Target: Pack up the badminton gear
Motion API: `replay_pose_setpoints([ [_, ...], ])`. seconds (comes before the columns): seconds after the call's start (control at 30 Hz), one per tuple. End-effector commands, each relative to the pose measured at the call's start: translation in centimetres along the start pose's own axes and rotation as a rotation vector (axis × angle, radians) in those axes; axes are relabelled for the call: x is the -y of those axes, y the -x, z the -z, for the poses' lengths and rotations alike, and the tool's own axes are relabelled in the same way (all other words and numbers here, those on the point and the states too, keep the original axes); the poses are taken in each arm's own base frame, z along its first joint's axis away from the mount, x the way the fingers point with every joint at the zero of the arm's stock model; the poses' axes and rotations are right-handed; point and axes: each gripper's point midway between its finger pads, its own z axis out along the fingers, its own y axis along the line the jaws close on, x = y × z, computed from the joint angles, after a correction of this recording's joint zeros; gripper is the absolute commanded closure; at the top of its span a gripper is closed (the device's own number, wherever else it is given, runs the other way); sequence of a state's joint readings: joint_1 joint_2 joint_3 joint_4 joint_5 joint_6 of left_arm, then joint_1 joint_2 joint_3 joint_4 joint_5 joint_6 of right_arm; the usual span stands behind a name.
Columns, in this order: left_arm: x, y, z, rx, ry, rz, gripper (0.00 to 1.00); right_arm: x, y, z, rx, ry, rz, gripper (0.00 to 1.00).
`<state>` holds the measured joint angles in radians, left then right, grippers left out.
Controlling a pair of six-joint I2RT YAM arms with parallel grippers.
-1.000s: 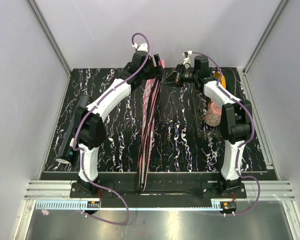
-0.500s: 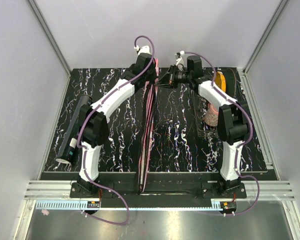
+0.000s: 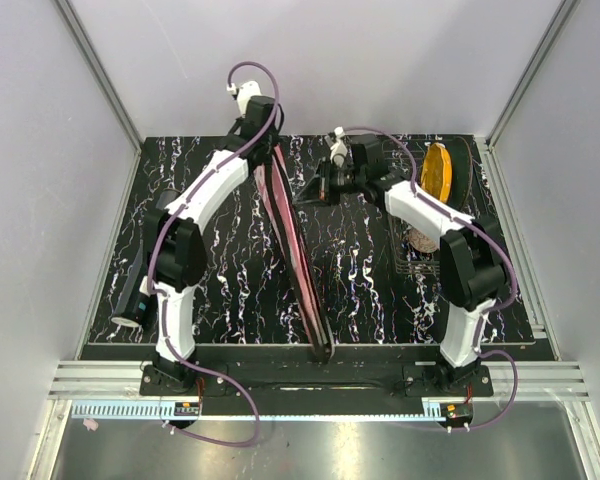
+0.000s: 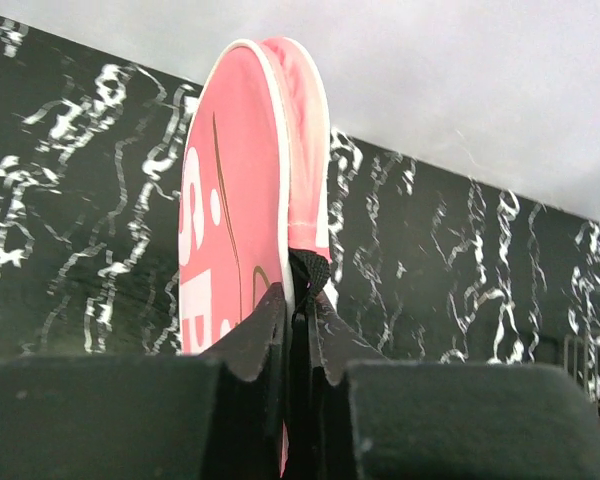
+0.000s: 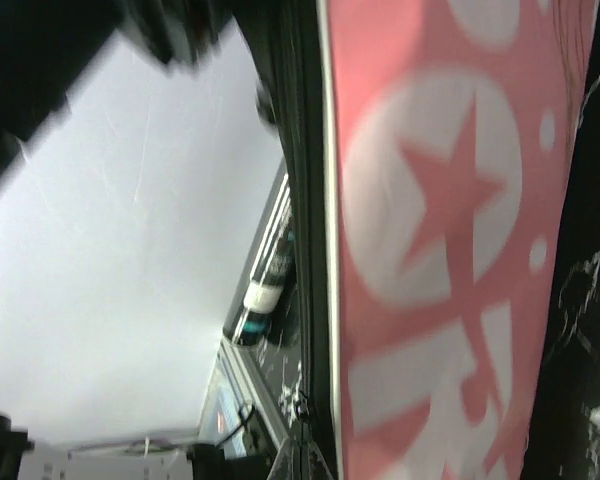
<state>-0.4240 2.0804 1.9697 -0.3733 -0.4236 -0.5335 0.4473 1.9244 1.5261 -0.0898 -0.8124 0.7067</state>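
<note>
The long pink cover [image 3: 298,265] stands on its edge and runs from the far middle of the table to the near edge. In the left wrist view its rounded pink end [image 4: 230,200] shows white lettering. My left gripper [image 3: 267,165] is shut on the black strap at the cover's far end [image 4: 298,300]. My right gripper [image 3: 315,190] is beside the cover's far part. It is shut on the cover's black edge [image 5: 315,462], with the cover's pink side [image 5: 440,250] filling that view. The black tube [image 3: 135,288] lies at the left, also in the right wrist view [image 5: 263,295]. Rackets and shuttlecocks are out of view.
A yellow oval disc [image 3: 437,170] stands at the far right. A small pinkish cup [image 3: 418,238] sits behind my right arm, beside a dark wire grid [image 3: 415,268]. Grey walls close the table on three sides.
My left gripper has moved left and back with the cover's far end. The cover's near end has swung right. My right gripper has moved left along with it.
</note>
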Motion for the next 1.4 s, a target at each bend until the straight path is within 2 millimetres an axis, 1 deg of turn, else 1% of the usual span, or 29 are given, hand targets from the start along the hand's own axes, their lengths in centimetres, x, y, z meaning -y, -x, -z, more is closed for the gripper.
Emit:
replay_pose_setpoints([
  [0.0, -4.4, 9.7, 1.9, 0.236, 0.091, 0.125, 1.0, -4.7, -3.2, 2.6, -0.031, 0.067, 0.111, 1.0],
  [0.03, -5.0, 9.9, 1.7, 0.24, 0.102, 0.127, 1.0, -3.6, -4.7, 2.6, -0.053, 0.05, 0.095, 1.0],
  [0.07, -6.3, 10.7, 1.6, 0.253, 0.12, 0.146, 1.0, -3.4, -5.4, 2.9, -0.06, 0.042, 0.098, 1.0],
  [0.13, -7.7, 11.5, 1.5, 0.263, 0.139, 0.162, 1.0, -2.2, -7.3, 3.8, -0.08, -0.004, 0.107, 1.0],
  [0.17, -8.9, 12.3, 1.4, 0.278, 0.156, 0.174, 1.0, -1.9, -7.8, 4.1, -0.083, -0.022, 0.11, 1.0],
  [0.23, -10.2, 13.0, 1.2, 0.291, 0.174, 0.188, 1.0, -0.9, -8.9, 5.0, -0.094, -0.074, 0.123, 1.0],
  [0.33, -13.1, 14.3, 0.6, 0.316, 0.216, 0.205, 1.0, -0.4, -10.6, 6.1, -0.104, -0.096, 0.131, 1.0],
  [0.37, -13.8, 14.4, 0.4, 0.317, 0.227, 0.204, 1.0, -0.1, -11.1, 6.4, -0.11, -0.103, 0.127, 1.0],
  [0.4, -14.3, 14.7, 0.3, 0.32, 0.234, 0.206, 1.0, 0.7, -12.2, 6.9, -0.122, -0.128, 0.123, 1.0],
  [0.43, -15.4, 15.0, 0.2, 0.324, 0.253, 0.206, 1.0, 1.2, -12.7, 7.1, -0.128, -0.145, 0.119, 1.0],
  [0.5, -16.6, 15.3, 0.1, 0.33, 0.279, 0.201, 1.0, 2.4, -14.0, 8.0, -0.14, -0.193, 0.114, 1.0],
  [0.53, -17.7, 15.5, -0.1, 0.334, 0.3, 0.203, 1.0, 2.7, -14.4, 8.3, -0.141, -0.209, 0.116, 1.0],
  [0.6, -18.8, 15.5, -0.3, 0.332, 0.319, 0.204, 1.0, 3.8, -15.7, 9.1, -0.143, -0.253, 0.105, 1.0],
  [0.63, -19.8, 15.4, -0.6, 0.329, 0.337, 0.207, 1.0, 4.0, -16.1, 9.4, -0.144, -0.264, 0.098, 1.0],
  [0.67, -20.1, 15.4, -0.6, 0.331, 0.341, 0.21, 1.0, 4.6, -17.1, 9.8, -0.148, -0.279, 0.075, 1.0],
  [0.73, -21.1, 15.2, -1.0, 0.327, 0.358, 0.216, 1.0, 5.4, -18.1, 10.1, -0.159, -0.297, 0.048, 1.0],
  [0.77, -21.3, 15.2, -1.1, 0.326, 0.362, 0.219, 1.0, 6.2, -19.0, 10.4, -0.161, -0.324, 0.021, 1.0],
  [0.87, -22.3, 15.1, -1.5, 0.323, 0.375, 0.224, 1.0, 8.0, -20.3, 11.0, -0.154, -0.393, -0.037, 1.0],
  [0.97, -22.4, 14.9, -1.7, 0.313, 0.375, 0.225, 1.0, 8.7, -20.9, 11.0, -0.143, -0.407, -0.07, 1.0],
  [1.03, -22.4, 14.6, -1.7, 0.303, 0.371, 0.228, 1.0, 9.2, -20.9, 11.0, -0.135, -0.426, -0.074, 1.0],
  [1.1, -22.1, 14.2, -1.8, 0.287, 0.354, 0.229, 1.0, 9.1, -20.3, 11.0, -0.151, -0.438, -0.036, 0.99],
  [1.13, -21.9, 14.0, -1.7, 0.277, 0.346, 0.228, 1.0, 8.8, -19.9, 11.2, -0.15, -0.444, -0.017, 0.9],
  [1.17, -21.6, 14.0, -1.6, 0.273, 0.332, 0.229, 1.0, 7.5, -18.5, 11.2, -0.126, -0.423, 0.035, 0.68],
  [1.2, -21.6, 13.5, -1.6, 0.262, 0.336, 0.227, 1.0, 6.8, -17.8, 11.4, -0.112, -0.418, 0.059, 0.57],
  [1.23, -21.4, 13.4, -1.3, 0.261, 0.331, 0.231, 1.0, 6.1, -17.0, 11.5, -0.091, -0.407, 0.087, 0.48],
  [1.27, -21.3, 13.3, -1.3, 0.257, 0.323, 0.235, 1.0, 4.7, -15.6, 11.5, -0.055, -0.379, 0.148, 0.35],
  [1.3, -21.4, 12.7, -1.3, 0.243, 0.324, 0.236, 1.0, 4.1, -14.6, 11.4, -0.032, -0.364, 0.181, 0.32],
  [1.33, -21.3, 12.7, -1.2, 0.241, 0.32, 0.245, 1.0, 3.7, -13.9, 11.3, -0.022, -0.36, 0.206, 0.29],
  [1.37, -21.2, 12.6, -1.1, 0.237, 0.315, 0.247, 1.0, 3.3, -12.7, 10.9, -0.014, -0.353, 0.254, 0.28],
])
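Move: At the fingertips of the shut right hand runs the black zip side of the pink bag; the bag's narrow end lies some 43 cm back, 5 cm to the right and 14 cm lower, the wire basket about 44 cm to the right, practically level in reach and 17 cm below. The left hand already grips the bag near its wide end; from this hand the black tube lies roughly 41 cm left, 32 cm back and 19 cm down. Drawing the zip pull along the bag towards its narrow end, the right hand runs about 18 cm back, 11 cm right and 12 cm down, fingers tipping down some 20 degrees, then opens, lets go and starts up. Meanwhile the left hand keeps its grip and carries the wide end about 24 cm left towards the tube's side, turning 25 degrees counter-clockwise. ##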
